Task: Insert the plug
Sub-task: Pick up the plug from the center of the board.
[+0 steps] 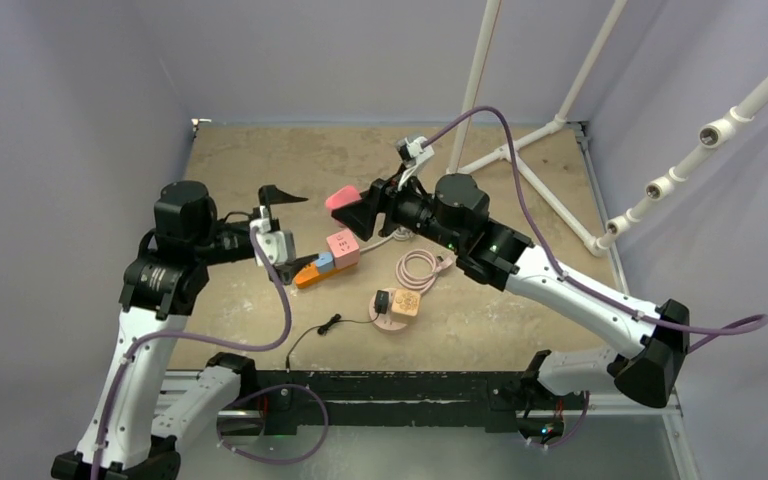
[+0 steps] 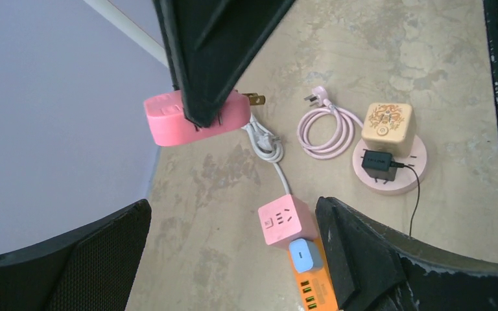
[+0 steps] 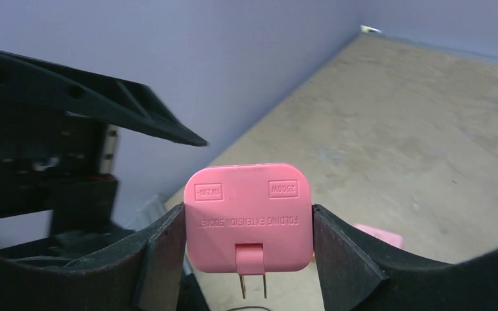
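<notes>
My right gripper [image 3: 248,225] is shut on the flat pink plug [image 3: 248,217], its two fingers pressing the plug's sides. The two brass prongs point down, and the plug hangs in the air [image 1: 343,197] above the table. A white cord [image 2: 269,146] runs from the pink cube socket [image 2: 287,220] on the table. That cube [image 1: 343,248] sits against an orange power strip [image 2: 311,288], with a blue adapter [image 2: 305,254] on the strip. My left gripper [image 2: 233,259] hovers wide open over the cube and strip, holding nothing [image 1: 285,232].
A coiled pink cable [image 1: 417,268] lies right of the cube. Nearer me is a round pink base [image 1: 392,322] carrying a beige cube and a black charger with a thin black wire [image 1: 310,335]. White pipe frames [image 1: 520,150] stand at the back right. Purple walls enclose the table.
</notes>
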`<state>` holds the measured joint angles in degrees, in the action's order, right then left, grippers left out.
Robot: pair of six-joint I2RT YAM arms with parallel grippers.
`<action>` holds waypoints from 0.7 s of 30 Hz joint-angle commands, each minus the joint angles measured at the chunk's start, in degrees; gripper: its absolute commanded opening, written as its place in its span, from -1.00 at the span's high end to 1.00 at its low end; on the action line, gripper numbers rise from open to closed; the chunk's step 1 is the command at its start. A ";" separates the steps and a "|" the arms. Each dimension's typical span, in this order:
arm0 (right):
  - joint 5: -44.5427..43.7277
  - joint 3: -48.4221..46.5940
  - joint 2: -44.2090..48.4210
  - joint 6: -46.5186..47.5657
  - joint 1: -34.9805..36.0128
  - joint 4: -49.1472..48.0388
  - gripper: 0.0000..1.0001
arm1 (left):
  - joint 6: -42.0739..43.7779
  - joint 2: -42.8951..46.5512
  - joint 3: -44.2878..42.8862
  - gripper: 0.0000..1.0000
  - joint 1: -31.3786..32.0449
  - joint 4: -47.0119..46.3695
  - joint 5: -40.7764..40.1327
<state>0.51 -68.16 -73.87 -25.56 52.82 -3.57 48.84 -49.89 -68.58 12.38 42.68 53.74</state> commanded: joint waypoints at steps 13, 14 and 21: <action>39.71 -13.33 -6.88 7.83 -0.02 3.18 0.00 | 30.92 8.32 -5.01 -0.93 -0.25 9.98 1.38; 40.49 -13.44 -7.44 7.73 -0.01 3.25 0.01 | 33.85 8.24 -5.75 -0.85 -0.25 12.05 2.23; 43.23 -15.55 -10.49 7.89 0.00 3.49 0.03 | 58.66 5.99 -9.21 -0.38 -0.25 30.99 2.47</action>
<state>39.29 -79.59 -84.20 -18.87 52.84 0.43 87.20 -41.80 -75.35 12.38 58.65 53.93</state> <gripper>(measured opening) 0.666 0.727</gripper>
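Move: Across from the wide-open left gripper, the plug, held in the right fingers, is about 7 cm to its right, 5 cm farther forward and slightly higher. For the right hand, the left gripper is thus roughly 7 cm left, 5 cm back and a little below. On the table some 31 cm below the left hand, the pink cube stands about 13 cm forward and 4 cm right, the blue plug about 11 cm straight ahead. Bringing the gripped plug to the left gripper, the right hand sweeps about 8 cm back and 6 cm left, rising at first and then sinking to its old height, while turning some 40 degrees counter-clockwise. The left hand draws back about 5 cm, rises 4 cm and rolls roughly 35 degrees about its fingers, which start closing near the plug; contact can't be made out. ##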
